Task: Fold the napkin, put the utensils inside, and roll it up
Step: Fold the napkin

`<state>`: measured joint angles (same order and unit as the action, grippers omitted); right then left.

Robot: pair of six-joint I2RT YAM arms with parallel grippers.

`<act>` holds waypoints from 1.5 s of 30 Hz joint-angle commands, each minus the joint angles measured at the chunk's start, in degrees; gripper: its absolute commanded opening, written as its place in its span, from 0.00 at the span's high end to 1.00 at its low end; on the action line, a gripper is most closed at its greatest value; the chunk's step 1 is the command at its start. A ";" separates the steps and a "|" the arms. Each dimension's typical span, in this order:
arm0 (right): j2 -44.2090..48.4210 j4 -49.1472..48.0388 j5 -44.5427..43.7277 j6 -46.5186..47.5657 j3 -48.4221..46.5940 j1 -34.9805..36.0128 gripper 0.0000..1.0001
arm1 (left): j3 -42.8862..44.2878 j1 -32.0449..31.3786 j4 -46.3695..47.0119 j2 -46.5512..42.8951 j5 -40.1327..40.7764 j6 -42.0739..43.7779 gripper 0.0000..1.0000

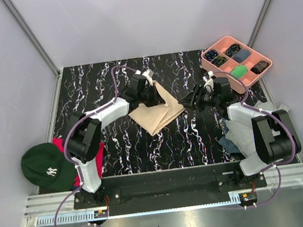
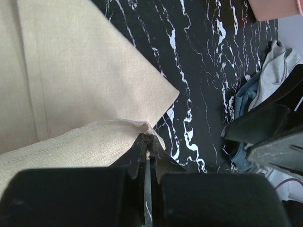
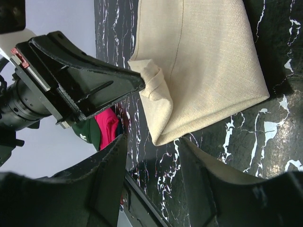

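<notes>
The beige napkin (image 1: 156,115) lies partly folded in the middle of the black marbled table. One of its corners is lifted by my left gripper (image 1: 150,84), which is shut on it. The left wrist view shows the jaws (image 2: 147,138) pinched on that napkin (image 2: 71,71) corner. My right gripper (image 1: 186,102) hovers open just right of the cloth. In the right wrist view its fingers (image 3: 151,139) stand apart with nothing held, and a folded corner of the napkin (image 3: 203,61) lies just ahead of the gap. The left gripper (image 3: 139,81) pinches the far corner there. The utensils are out of view.
A pink compartment tray (image 1: 258,76) with small items sits at the back right. Grey and blue cloths (image 1: 234,136) are piled by the right arm's base. A green cap (image 1: 47,168) and a red cloth (image 1: 61,144) lie at the left edge.
</notes>
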<state>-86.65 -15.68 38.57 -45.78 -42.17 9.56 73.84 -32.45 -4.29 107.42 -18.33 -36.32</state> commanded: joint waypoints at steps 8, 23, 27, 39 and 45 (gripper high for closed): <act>0.78 -2.77 -1.56 -0.89 0.69 -0.60 0.44 | 9.47 -1.92 -1.42 6.31 -2.59 7.48 1.00; 1.13 -2.77 -3.76 -1.94 2.09 -0.86 0.44 | 14.75 -4.47 -3.79 11.76 -3.47 10.56 1.00; 1.31 -2.77 -3.94 -1.94 2.27 -0.77 0.44 | 15.63 -4.90 -3.79 12.90 -3.82 10.30 1.00; 2.63 -2.60 -4.03 -0.98 3.41 -1.30 0.44 | 17.56 -5.26 -2.65 13.61 -1.54 8.37 0.73; 3.42 -1.11 -3.76 1.30 3.33 -1.74 0.43 | 20.99 -4.73 -2.04 13.70 -1.01 7.14 0.32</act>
<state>-85.41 -16.38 35.05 -47.00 -38.50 8.40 90.94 -37.45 -9.65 121.16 -20.12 -28.58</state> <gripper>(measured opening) 0.568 0.588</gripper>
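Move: The left hand already pinches the tip of the napkin's flap; the napkin's right corner, where it is taken, lies about 8 cm to its right, 2 cm back and 5 cm lower. The napkin's near corner is some 13 cm back and 7 cm to the left of that hand; the pink tray about 15 cm ahead and 36 cm right. From the open right hand, the right corner lies roughly 3 cm ahead, 1 cm left and 7 cm below. Left hand carries the flap tip about 6 cm right, 4 cm down, towards the right corner, opens, rises slightly. ##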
